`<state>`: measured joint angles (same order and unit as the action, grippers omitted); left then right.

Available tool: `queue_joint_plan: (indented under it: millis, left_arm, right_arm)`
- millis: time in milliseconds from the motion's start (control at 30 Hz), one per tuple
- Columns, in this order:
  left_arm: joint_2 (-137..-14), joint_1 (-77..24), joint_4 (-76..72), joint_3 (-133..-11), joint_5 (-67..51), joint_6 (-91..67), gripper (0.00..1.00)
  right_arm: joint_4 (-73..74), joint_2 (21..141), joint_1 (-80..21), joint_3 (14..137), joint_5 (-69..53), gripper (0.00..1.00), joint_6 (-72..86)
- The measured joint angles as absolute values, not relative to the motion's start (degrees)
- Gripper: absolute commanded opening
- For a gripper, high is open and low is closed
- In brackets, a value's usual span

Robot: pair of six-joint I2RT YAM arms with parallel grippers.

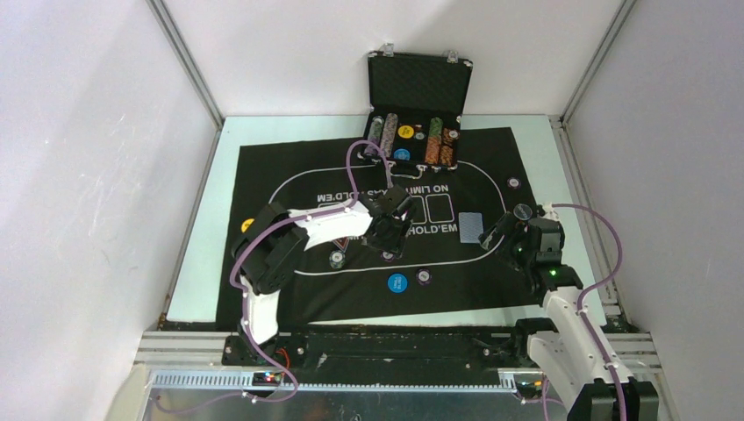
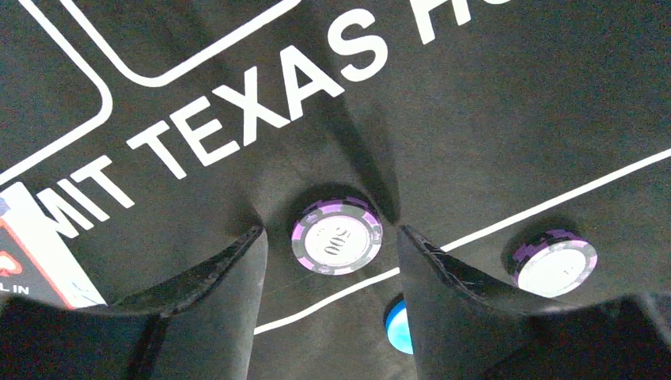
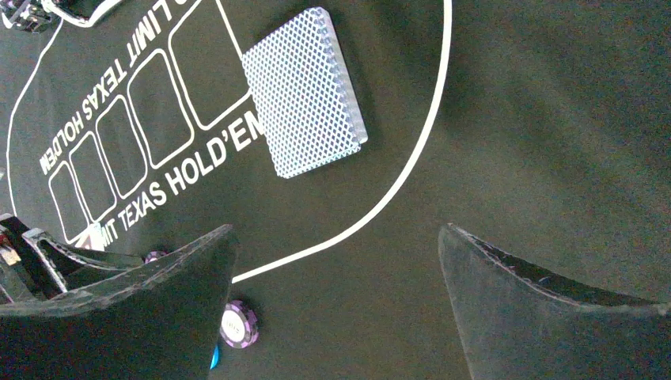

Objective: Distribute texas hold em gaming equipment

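Note:
A purple chip (image 2: 336,236) lies flat on the black felt mat (image 2: 506,119), between the fingers of my left gripper (image 2: 331,230). The jaws stand apart from it on both sides, open. From above, that gripper (image 1: 387,237) hangs over the mat's middle with the chip (image 1: 387,256) just below it. A second purple chip (image 2: 554,261) and a blue button (image 2: 399,326) lie close by. My right gripper (image 3: 337,229) is wide open over bare felt, with the blue-backed card deck (image 3: 305,93) ahead of it. A white card face (image 2: 36,253) shows at the left.
The open black case (image 1: 419,83) stands at the mat's far edge with rows of chips in it. Loose on the mat are a yellow button (image 1: 247,224), a chip (image 1: 336,259) and a chip (image 1: 513,182) on the right. White walls enclose three sides.

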<state>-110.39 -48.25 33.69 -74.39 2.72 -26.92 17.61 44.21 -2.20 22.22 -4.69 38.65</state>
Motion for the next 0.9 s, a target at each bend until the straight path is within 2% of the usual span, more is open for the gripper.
queue_joint_plan:
  millis: [300, 467, 667, 700, 767, 900]
  left_arm:
    - [-110.61, -48.97, 33.74, -74.19, 3.27, -26.87, 0.48]
    - [-110.61, -49.63, 33.76, -74.13, 3.99, -26.85, 0.36]
    - [-110.61, -49.98, 33.80, -74.17, 4.91, -27.00, 0.17]
    - [-110.59, -50.04, 33.85, -74.19, 5.04, -27.03, 0.10]
    - [-110.56, -50.17, 33.93, -74.28, 5.43, -27.20, 0.01]
    - [-110.34, -50.48, 34.28, -74.37, 6.28, -28.27, 0.00]
  right_arm:
    - [16.99, 44.21, -2.11, 22.20, -5.02, 0.98, 38.65]
    - [16.56, 44.18, -2.11, 21.67, -5.04, 0.97, 38.65]
    - [16.51, 44.18, -2.04, 21.26, -5.23, 0.97, 38.65]
    - [16.49, 44.18, -2.04, 21.26, -5.23, 0.97, 38.65]
    - [16.49, 44.18, -2.00, 21.26, -5.23, 0.97, 38.65]
    - [16.49, 44.12, -2.00, 21.26, -5.21, 0.97, 38.65]
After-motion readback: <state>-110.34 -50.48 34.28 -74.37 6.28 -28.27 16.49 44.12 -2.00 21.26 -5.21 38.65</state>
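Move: The purple 500 chip sits practically under the left hand, between its open fingertips, about 1 cm back and 1 cm below the hand point. From that hand the blue button is some 8 cm back and 3 cm right, the second purple chip about 7 cm back and 9 cm right, and the all-in card about 3 cm ahead and 13 cm left. The 500 chip lies roughly 28 cm left of the right hand, 2 cm back and 7 cm below. The left fingers close on the purple 500 chip from both sides and pinch it by its rim, going from about two-thirds open to a bit under half and then holding there. Meanwhile the left hand eases back only about half a centimetre, staying down at the mat with its wrist practically unturned. ##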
